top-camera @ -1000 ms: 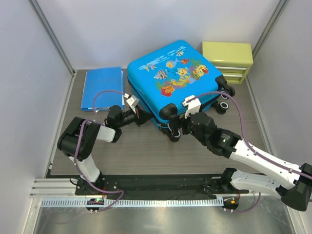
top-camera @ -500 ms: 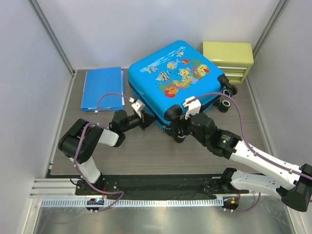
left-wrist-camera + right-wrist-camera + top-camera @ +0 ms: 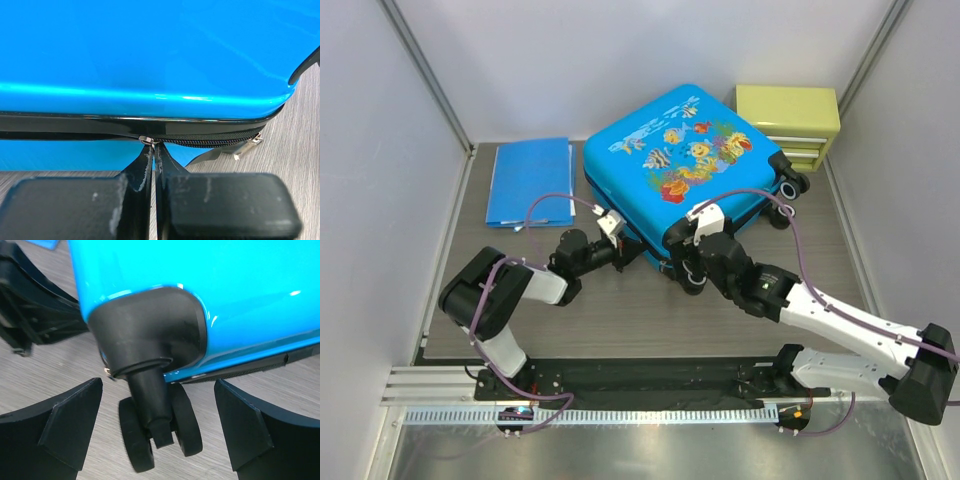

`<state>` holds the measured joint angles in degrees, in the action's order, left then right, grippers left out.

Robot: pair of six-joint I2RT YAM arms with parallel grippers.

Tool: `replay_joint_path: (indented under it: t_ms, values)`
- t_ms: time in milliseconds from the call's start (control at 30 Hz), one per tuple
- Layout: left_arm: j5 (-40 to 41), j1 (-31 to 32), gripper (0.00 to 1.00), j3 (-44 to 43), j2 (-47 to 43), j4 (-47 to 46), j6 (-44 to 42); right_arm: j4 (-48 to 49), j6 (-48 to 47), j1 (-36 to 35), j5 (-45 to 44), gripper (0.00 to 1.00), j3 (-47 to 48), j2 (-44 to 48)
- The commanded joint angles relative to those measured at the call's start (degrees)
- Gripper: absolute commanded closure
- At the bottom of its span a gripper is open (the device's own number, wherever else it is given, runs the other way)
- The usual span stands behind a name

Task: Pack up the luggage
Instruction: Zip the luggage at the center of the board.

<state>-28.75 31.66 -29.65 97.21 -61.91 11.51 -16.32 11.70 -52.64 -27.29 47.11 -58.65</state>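
Observation:
The luggage (image 3: pixel 670 150), a bright-blue hard-shell suitcase with fish prints, lies closed and flat at the back middle of the table. My left gripper (image 3: pixel 623 250) is at its near-left edge. In the left wrist view, my left gripper (image 3: pixel 153 150) is shut on the small metal zipper pull (image 3: pixel 148 140) at the black zipper seam (image 3: pixel 210 141) under the blue shell (image 3: pixel 150 50). My right gripper (image 3: pixel 686 262) is at the near corner. It stands open (image 3: pixel 157 390), with one finger on each side of the black double wheel (image 3: pixel 160 432), apart from it.
A flat blue folder (image 3: pixel 530 180) lies at the back left. A yellow-green drawer box (image 3: pixel 788 122) stands at the back right, close to the suitcase's far wheels (image 3: pixel 792 187). White walls close in the table on three sides. Bare wood-grain tabletop (image 3: pixel 620 320) lies in front of the suitcase.
My left gripper has slid right along the suitcase's near edge, staying shut. The suitcase has shifted slightly. My right gripper has moved in closer around the corner wheel.

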Motion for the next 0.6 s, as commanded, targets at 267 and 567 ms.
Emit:
replay_joint_path:
  t_ms: [267, 567]
  values:
    - [-1.3, 2.6, 1.00, -0.3, -1.8, -2.7, -2.5, 1.2, -1.5, 0.3, -3.4, 0.50, -0.5, -4.5]
    - [3.0, 9.2, 1.00, 0.1, -5.8, 2.4, -7.7, 1.1, -2.5, 0.3, -3.1, 0.68, 0.7, -4.9]
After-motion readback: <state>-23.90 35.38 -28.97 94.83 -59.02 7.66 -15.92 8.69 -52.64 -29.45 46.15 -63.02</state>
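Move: The left hand already pinches the zipper pull; the second pull, near the luggage's corner, lies about 6 cm to its right and 5 cm back, roughly level, with the wheel some 11 cm right, 4 cm back and 5 cm higher. From the right hand the wheel is about 4 cm below, 1 cm to its left, straight ahead 0; the second pull is 6 cm left, 1 cm back, 9 cm down. Right hand sinks about 3 cm, gripping the wheel; left then draws the pull back-right 1 cm towards the second. ##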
